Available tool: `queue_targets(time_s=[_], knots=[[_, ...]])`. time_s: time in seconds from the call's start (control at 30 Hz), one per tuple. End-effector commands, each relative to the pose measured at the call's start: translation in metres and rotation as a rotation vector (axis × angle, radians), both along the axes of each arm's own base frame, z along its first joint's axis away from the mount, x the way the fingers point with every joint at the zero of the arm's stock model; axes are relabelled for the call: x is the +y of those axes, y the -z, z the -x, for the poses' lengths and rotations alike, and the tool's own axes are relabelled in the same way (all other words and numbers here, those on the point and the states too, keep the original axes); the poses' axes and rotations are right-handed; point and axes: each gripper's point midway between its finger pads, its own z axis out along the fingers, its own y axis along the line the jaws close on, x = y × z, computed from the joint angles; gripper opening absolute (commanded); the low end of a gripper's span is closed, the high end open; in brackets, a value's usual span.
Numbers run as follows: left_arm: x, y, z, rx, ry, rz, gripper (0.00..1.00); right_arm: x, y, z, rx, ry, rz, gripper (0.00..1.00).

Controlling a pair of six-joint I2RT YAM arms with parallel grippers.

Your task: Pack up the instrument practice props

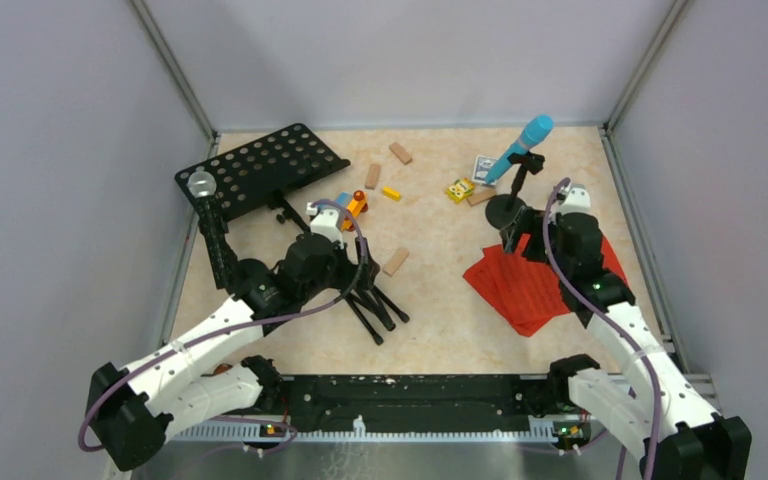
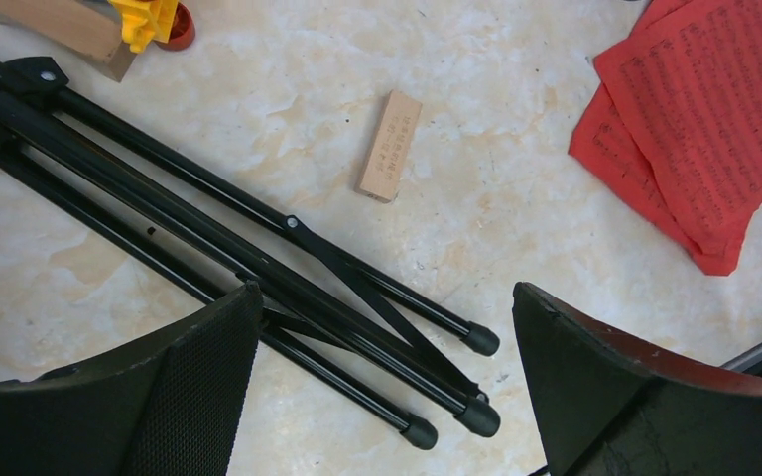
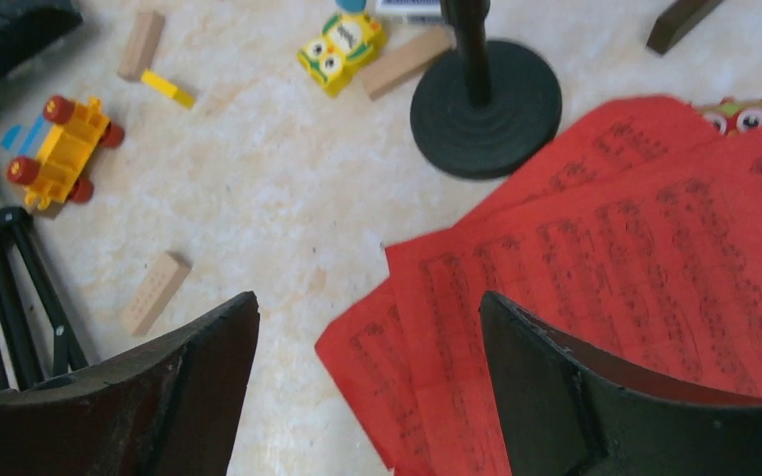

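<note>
The black hole-punched music desk point(image 1: 260, 170) lies at the back left, its folded tripod legs point(image 1: 375, 305) stretching toward the middle. My left gripper point(image 1: 355, 272) hovers open over those legs point(image 2: 258, 228), whose rubber feet show between its fingers point(image 2: 387, 290). The blue microphone point(image 1: 520, 148) leans in a round-based mic holder point(image 1: 508, 212) at the back right. Red sheet-music pages point(image 1: 540, 280) are fanned out beside it. My right gripper point(image 1: 513, 240) stands open above the pages' left corner point(image 3: 367, 297), holding nothing. A black silver-headed microphone point(image 1: 203, 185) stands at the left, its lower end hidden behind my left arm.
Small wooden blocks point(image 1: 396, 262) point(image 2: 390, 146) lie scattered, with a colourful toy vehicle point(image 1: 353, 205) point(image 3: 60, 149) and a yellow owl block point(image 3: 342, 50). A red owl block point(image 3: 744, 114) peeks from behind the pages. Grey walls close in three sides; a black rail point(image 1: 410, 400) runs along the near edge.
</note>
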Motion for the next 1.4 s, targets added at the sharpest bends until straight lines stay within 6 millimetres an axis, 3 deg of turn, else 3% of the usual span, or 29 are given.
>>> queue_targets(time_s=[0.0,0.2,0.37,0.47,0.73,0.87,1.17,1.27,1.37], knots=[[0.009,-0.010,-0.003,-0.100,0.029,-0.048,0.99,-0.010,-0.042,-0.038,-0.304,0.053,0.031,0.78],[0.006,-0.028,0.003,-0.157,0.076,-0.004,0.99,0.019,-0.046,-0.046,-0.390,-0.121,0.025,0.75],[0.012,-0.021,0.001,-0.136,0.031,-0.015,0.99,0.012,-0.035,-0.055,-0.391,-0.101,0.092,0.76],[0.009,-0.017,0.003,-0.115,0.042,-0.009,0.99,-0.008,-0.026,-0.069,-0.373,0.027,0.125,0.76],[0.011,-0.016,0.010,-0.082,0.046,-0.011,0.99,-0.025,0.002,-0.127,-0.372,0.062,0.182,0.73],[0.016,-0.019,0.013,-0.091,0.037,-0.010,0.99,-0.035,-0.002,-0.152,-0.424,0.085,0.168,0.72],[0.024,-0.018,0.017,-0.091,0.025,-0.023,0.99,-0.029,-0.001,-0.186,-0.505,0.055,0.150,0.71],[0.025,-0.019,0.018,-0.092,0.022,-0.023,0.99,-0.031,0.002,-0.198,-0.512,0.075,0.155,0.65],[0.025,-0.020,0.017,-0.093,0.018,-0.017,0.99,-0.032,0.005,-0.208,-0.534,0.085,0.160,0.51]])
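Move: The microphone stand's upper pole, just under its clip, is about 20 cm ahead of my right hand, 3 cm to the right and 4 cm lower. The blue microphone in the clip sits some 22 cm ahead and 1 cm left, 2 cm below me. The red music sheets lie about 3 cm ahead, 13 cm right and 18 cm down. From my left hand the pole is roughly 31 cm ahead, 36 cm right. I reach my right hand forward about 19 cm to the microphone stand, drifting slightly right. It runs nearly level at first, dips some 7 cm midway, then recovers a little, while the drooping fingers tip up 20–25 degrees to near level. They straddle the pole beneath the clip and start closing, still partly open. My empty left hand eases about 3 cm back, left and up over the folded tripod. ##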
